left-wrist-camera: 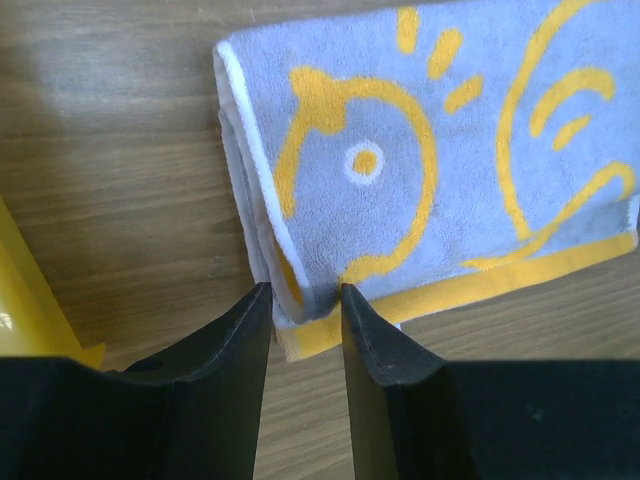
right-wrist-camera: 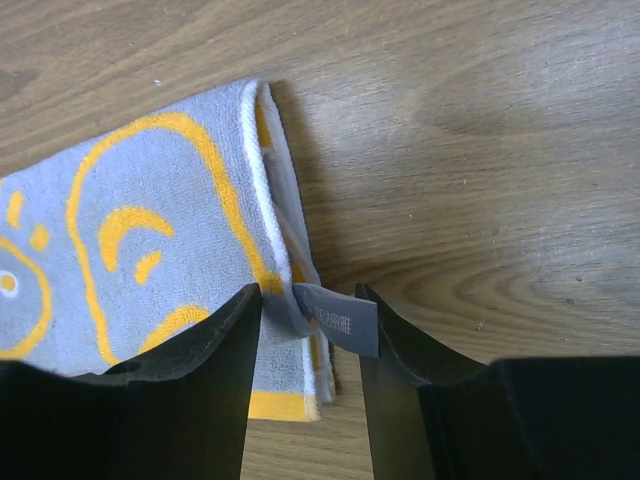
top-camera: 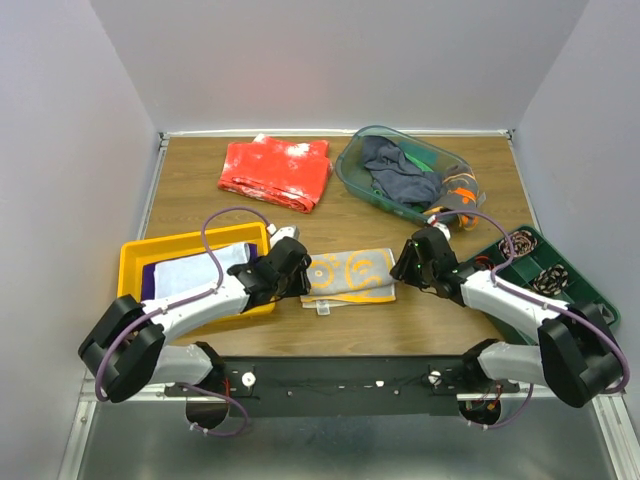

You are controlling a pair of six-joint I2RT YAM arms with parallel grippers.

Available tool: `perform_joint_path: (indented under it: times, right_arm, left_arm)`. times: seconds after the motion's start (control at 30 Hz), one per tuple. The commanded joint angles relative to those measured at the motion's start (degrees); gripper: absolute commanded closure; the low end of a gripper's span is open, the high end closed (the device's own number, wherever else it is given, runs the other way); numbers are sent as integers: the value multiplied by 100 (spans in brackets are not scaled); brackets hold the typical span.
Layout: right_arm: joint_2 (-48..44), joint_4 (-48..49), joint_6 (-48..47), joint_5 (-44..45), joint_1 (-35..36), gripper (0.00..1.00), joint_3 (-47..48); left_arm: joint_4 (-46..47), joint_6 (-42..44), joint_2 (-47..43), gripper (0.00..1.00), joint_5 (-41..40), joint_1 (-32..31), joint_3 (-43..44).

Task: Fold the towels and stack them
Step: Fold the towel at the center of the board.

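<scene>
A grey-and-yellow towel with a circle pattern lies folded flat at the table's centre. My left gripper is at its left end. In the left wrist view its jaws stand apart, with the towel's folded corner between the gripper's tips. My right gripper is at the right end. Its jaws are also parted around the towel's edge and a small grey label at the gripper. More towels sit in a clear bin: dark navy, green and dark grey with orange.
A yellow bin at the left holds a white towel over a purple one, right beside my left arm. A red white-speckled cloth lies at the back. A green tray of small items sits at the right edge.
</scene>
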Motion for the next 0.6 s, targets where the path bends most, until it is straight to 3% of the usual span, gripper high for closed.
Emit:
perform_joint_path:
  times: [0.0, 0.17, 0.2, 0.27, 0.3, 0.37, 0.43, 0.57]
  right_arm:
    - [78, -50, -98, 7, 43, 52, 57]
    - [69, -15, -89, -81, 52, 62, 83]
    - [86, -6, -97, -107, 43, 67, 109]
    - [121, 20, -141, -238, 43, 74, 145]
    - [122, 12, -133, -274, 43, 83, 153]
    - [104, -67, -133, -370, 52, 90, 215]
    - [-27, -207, -124, -397, 52, 98, 302]
    - [-361, -690, -115, -537, 52, 99, 513]
  left_arm:
    - [-46, -250, 149, 59, -276, -185, 110]
    - [24, -216, 149, 71, -311, -229, 137]
    - [24, -207, 157, 73, -302, -238, 145]
    - [-37, -189, 149, 83, -329, -229, 163]
    - [-55, -172, 131, 87, -337, -229, 172]
    - [-169, -136, 35, 98, -399, -229, 224]
    - [-405, -92, -70, 100, -469, -229, 312]
    - [-766, 22, -439, 100, -539, -229, 470]
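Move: The folded-over flap's left near corner sits right between the left hand's open fingers, barely 1 cm below; its right near corner is likewise between the right hand's fingers. The towel's middle lies about 10 cm right and 3 cm ahead of the left hand, its care label some 4 cm right and 3 cm back. The yellow tray's middle is roughly 24 cm left and 3 cm ahead of the left hand. From the right hand, the clothes basket stands about 24 cm ahead and 2 cm right. Both hands finish sinking around the two near corners of the flap, the left easing under 1 cm back and down and the right only about half a centimetre down, then both close from half open to shut, so each pinches its corner of the top layer. With the fingers shut, both start to rise by about 1 cm, and the right hand also drifts some 1 cm left towards the towel's middle, with hardly any turn of either wrist. ##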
